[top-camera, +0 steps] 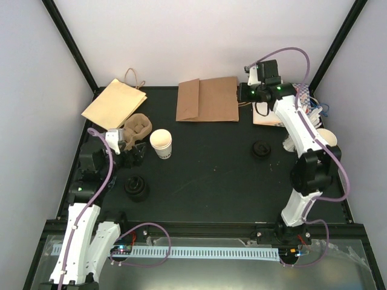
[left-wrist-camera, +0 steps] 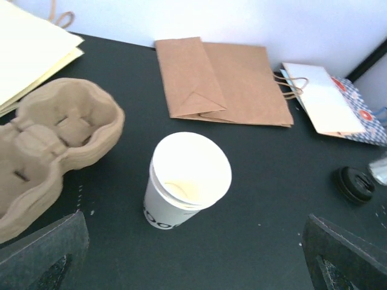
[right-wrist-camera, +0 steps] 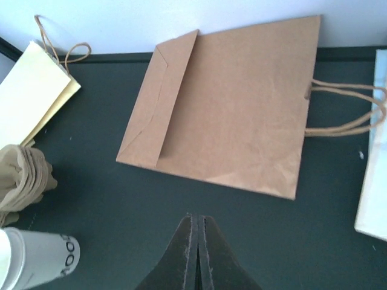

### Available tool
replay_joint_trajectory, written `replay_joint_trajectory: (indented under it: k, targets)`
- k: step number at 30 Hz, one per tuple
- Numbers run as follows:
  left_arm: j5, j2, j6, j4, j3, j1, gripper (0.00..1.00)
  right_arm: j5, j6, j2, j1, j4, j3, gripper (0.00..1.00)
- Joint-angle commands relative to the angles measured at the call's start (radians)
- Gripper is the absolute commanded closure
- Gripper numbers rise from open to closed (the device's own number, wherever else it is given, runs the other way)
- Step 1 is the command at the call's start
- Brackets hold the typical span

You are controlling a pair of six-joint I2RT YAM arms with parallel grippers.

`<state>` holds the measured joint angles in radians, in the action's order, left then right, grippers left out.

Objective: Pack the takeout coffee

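Observation:
The takeout coffee (top-camera: 161,144) is a small white paper cup with dark print, standing upright on the black table left of centre. In the left wrist view the cup (left-wrist-camera: 187,181) sits just ahead of my left gripper (left-wrist-camera: 196,266), which is open wide with nothing between its fingers (left-wrist-camera: 48,254). From above, the left gripper (top-camera: 134,154) is just left of the cup. My right gripper (right-wrist-camera: 196,219) is shut on nothing, raised near the right edge of a flat brown paper bag (right-wrist-camera: 230,103). Seen from overhead, the right gripper (top-camera: 244,92) is at the back right.
A brown moulded cup carrier (top-camera: 138,127) lies just behind the left gripper. A pale yellow bag (top-camera: 113,103) lies at the back left, the brown bag (top-camera: 207,99) at back centre, and a white patterned bag (left-wrist-camera: 326,106) at the right. Black lids (top-camera: 136,187) (top-camera: 261,149) rest on the table.

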<state>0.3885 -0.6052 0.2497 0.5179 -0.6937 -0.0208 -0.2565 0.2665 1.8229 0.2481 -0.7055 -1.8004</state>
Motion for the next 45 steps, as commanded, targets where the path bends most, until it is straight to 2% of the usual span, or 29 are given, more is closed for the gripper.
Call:
replay_joint_trajectory:
  k: [1, 3, 9, 10, 11, 13, 14, 16, 23, 28, 32, 43, 45]
  targets:
    - [-0.164, 0.016, 0.072, 0.093, -0.084, 0.005, 0.01, 0.052, -0.021, -0.139, 0.015, -0.045, 0.085, 0.99]
    - [-0.169, 0.014, 0.090, 0.107, -0.094, 0.007, 0.01, 0.055, -0.017, -0.196, 0.017, -0.046, 0.131, 0.99]
    - [-0.043, 0.011, 0.050, 0.066, -0.071, 0.006, 0.01, 0.082, -0.010, -0.299, 0.017, -0.045, 0.207, 0.96]
    - [-0.028, 0.017, 0.043, 0.053, -0.061, 0.006, 0.01, 0.091, -0.005, -0.301, 0.017, -0.035, 0.217, 0.90]
    - [-0.016, 0.026, 0.038, 0.034, -0.049, 0.005, 0.01, 0.103, 0.002, -0.298, 0.017, -0.029, 0.223, 0.80]
    - [-0.006, 0.045, 0.036, 0.008, -0.025, 0.006, 0.01, 0.118, 0.023, -0.273, 0.014, 0.010, 0.241, 0.50]
    - [0.001, 0.052, 0.036, -0.002, -0.016, 0.006, 0.01, 0.100, 0.031, -0.247, 0.006, 0.029, 0.248, 0.42]
    - [0.019, 0.061, 0.029, -0.014, -0.005, 0.005, 0.01, 0.045, 0.050, -0.174, -0.024, 0.056, 0.233, 0.38]
    - [0.039, 0.043, 0.014, -0.020, 0.012, 0.005, 0.01, -0.060, 0.056, 0.171, -0.101, 0.044, 0.039, 0.32]
    - [0.051, 0.040, 0.014, -0.024, 0.016, 0.004, 0.01, -0.055, 0.049, 0.347, -0.116, -0.010, -0.121, 0.38]
    - [0.058, 0.044, 0.014, -0.024, 0.020, 0.004, 0.01, -0.078, 0.053, 0.420, -0.129, 0.015, -0.161, 0.33]
    - [0.085, 0.037, 0.014, -0.041, 0.028, 0.004, 0.01, -0.157, 0.044, 0.567, -0.142, 0.004, -0.247, 0.31]
    - [0.087, 0.038, 0.014, -0.041, 0.028, 0.002, 0.01, -0.164, 0.046, 0.576, -0.145, 0.007, -0.247, 0.26]
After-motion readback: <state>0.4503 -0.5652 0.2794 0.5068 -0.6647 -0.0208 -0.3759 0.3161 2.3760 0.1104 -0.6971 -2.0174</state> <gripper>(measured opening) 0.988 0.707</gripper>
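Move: The brown paper bag lies flat, its middle about 10 cm ahead of the right hand, 7 cm to the left and 25 cm below, so its right edge lies some 5 cm to the hand's right. Its twine handle is about 12 cm ahead and 7 cm right; the white bag, 11 cm ahead and 17 cm right; the black lid, 9 cm back and 14 cm right. From the left hand the brown bag is roughly 32 cm ahead and 21 cm right. Heading for the brown bag's right edge, the right hand first draws back about 7 cm and up 4, fingers shut; it then opens them about two thirds and swoops forward 15 cm and 24 cm down, drifting right and tipping down some 25 degrees until the spread fingertips hover astride the edge near its near corner. The empty, open left hand sways slightly left, then right. ##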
